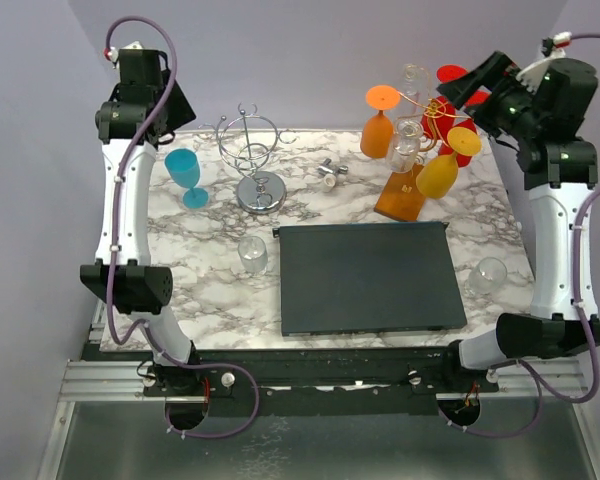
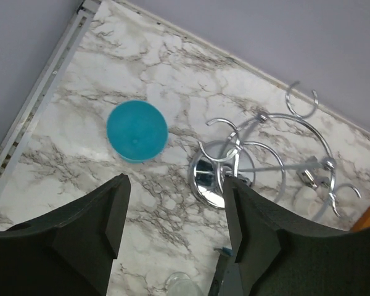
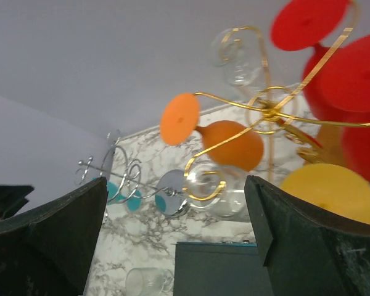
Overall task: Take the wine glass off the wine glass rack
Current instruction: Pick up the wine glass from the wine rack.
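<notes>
The wine glass rack point(image 1: 400, 196) stands at the back right, an orange-brown wooden base with gold wire hooks point(image 3: 266, 111). Upside down on the hooks hang an orange wine glass point(image 1: 378, 126), a yellow one point(image 1: 439, 172), red ones point(image 1: 442, 116) and clear ones point(image 1: 406, 150). My right gripper point(image 1: 462, 88) hovers open just right of the rack, level with the hooks; the clear glass point(image 3: 213, 185) and the orange glass point(image 3: 229, 145) show between its fingers, apart from them. A teal wine glass point(image 1: 186, 176) stands upright on the table at the left. My left gripper point(image 2: 172, 213) is open and empty high above it.
A silver chrome wire stand point(image 1: 253, 168) sits beside the teal glass. A dark flat tray point(image 1: 370, 276) lies at the centre front. Clear cups stand left of the tray point(image 1: 253, 255) and at its right point(image 1: 488, 275). A small metal piece point(image 1: 331, 172) lies behind the tray.
</notes>
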You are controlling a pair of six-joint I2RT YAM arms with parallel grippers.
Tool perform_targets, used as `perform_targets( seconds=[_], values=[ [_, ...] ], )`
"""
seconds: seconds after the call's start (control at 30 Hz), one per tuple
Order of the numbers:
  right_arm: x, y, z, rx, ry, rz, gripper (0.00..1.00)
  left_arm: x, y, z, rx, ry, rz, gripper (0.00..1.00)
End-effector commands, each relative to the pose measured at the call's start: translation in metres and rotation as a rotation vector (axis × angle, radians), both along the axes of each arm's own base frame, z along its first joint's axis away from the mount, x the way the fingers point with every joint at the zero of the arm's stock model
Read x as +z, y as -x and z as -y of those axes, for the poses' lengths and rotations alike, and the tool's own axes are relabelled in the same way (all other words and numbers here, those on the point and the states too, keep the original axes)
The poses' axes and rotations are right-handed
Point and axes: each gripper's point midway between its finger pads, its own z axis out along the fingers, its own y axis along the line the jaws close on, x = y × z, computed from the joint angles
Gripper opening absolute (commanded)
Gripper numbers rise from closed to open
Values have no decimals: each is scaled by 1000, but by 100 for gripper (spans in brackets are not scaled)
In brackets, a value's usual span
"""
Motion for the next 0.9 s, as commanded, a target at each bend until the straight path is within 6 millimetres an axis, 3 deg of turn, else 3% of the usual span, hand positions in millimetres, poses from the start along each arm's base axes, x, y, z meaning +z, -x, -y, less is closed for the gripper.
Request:
perform_targets(
  seconds=[0.0,0.2,0.33,0.57,0.67,0.87],
  values=[
    [-11,15,36,31,-87,-32,100,26,20,58,-94,-15,87,69],
    [-40,32,85,-82,-146,-74,100,43,55,130,-262,48,168,74],
    [-72,44,111,-97,-267,-115,98,41,79,176,-390,101,185,78],
    [-93,54,107,-27,-384,-98,92,5,125,247,-617,216,139,87],
    [-98,52,104,9,-433,-96,87,-11,141,266,-689,258,116,90],
    [-102,41,109,3,-467,-96,74,-27,159,274,-753,307,101,92]
  ],
)
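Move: The yellow wine glass hangs from the gold rack about level ahead with the right hand, some 6 cm to its right and 16 cm below. At much the same height, one red glass hangs about 10 cm ahead and 8 cm to the hand's right; a clear glass is 3 cm ahead and 6 cm left. From the left hand, the yellow glass is roughly 64 cm right, 7 cm back and 6 cm lower. Right hand drops and swings right, 12 cm each, towards the yellow glass, rolling left-side-up; left sweeps 26 cm right. ##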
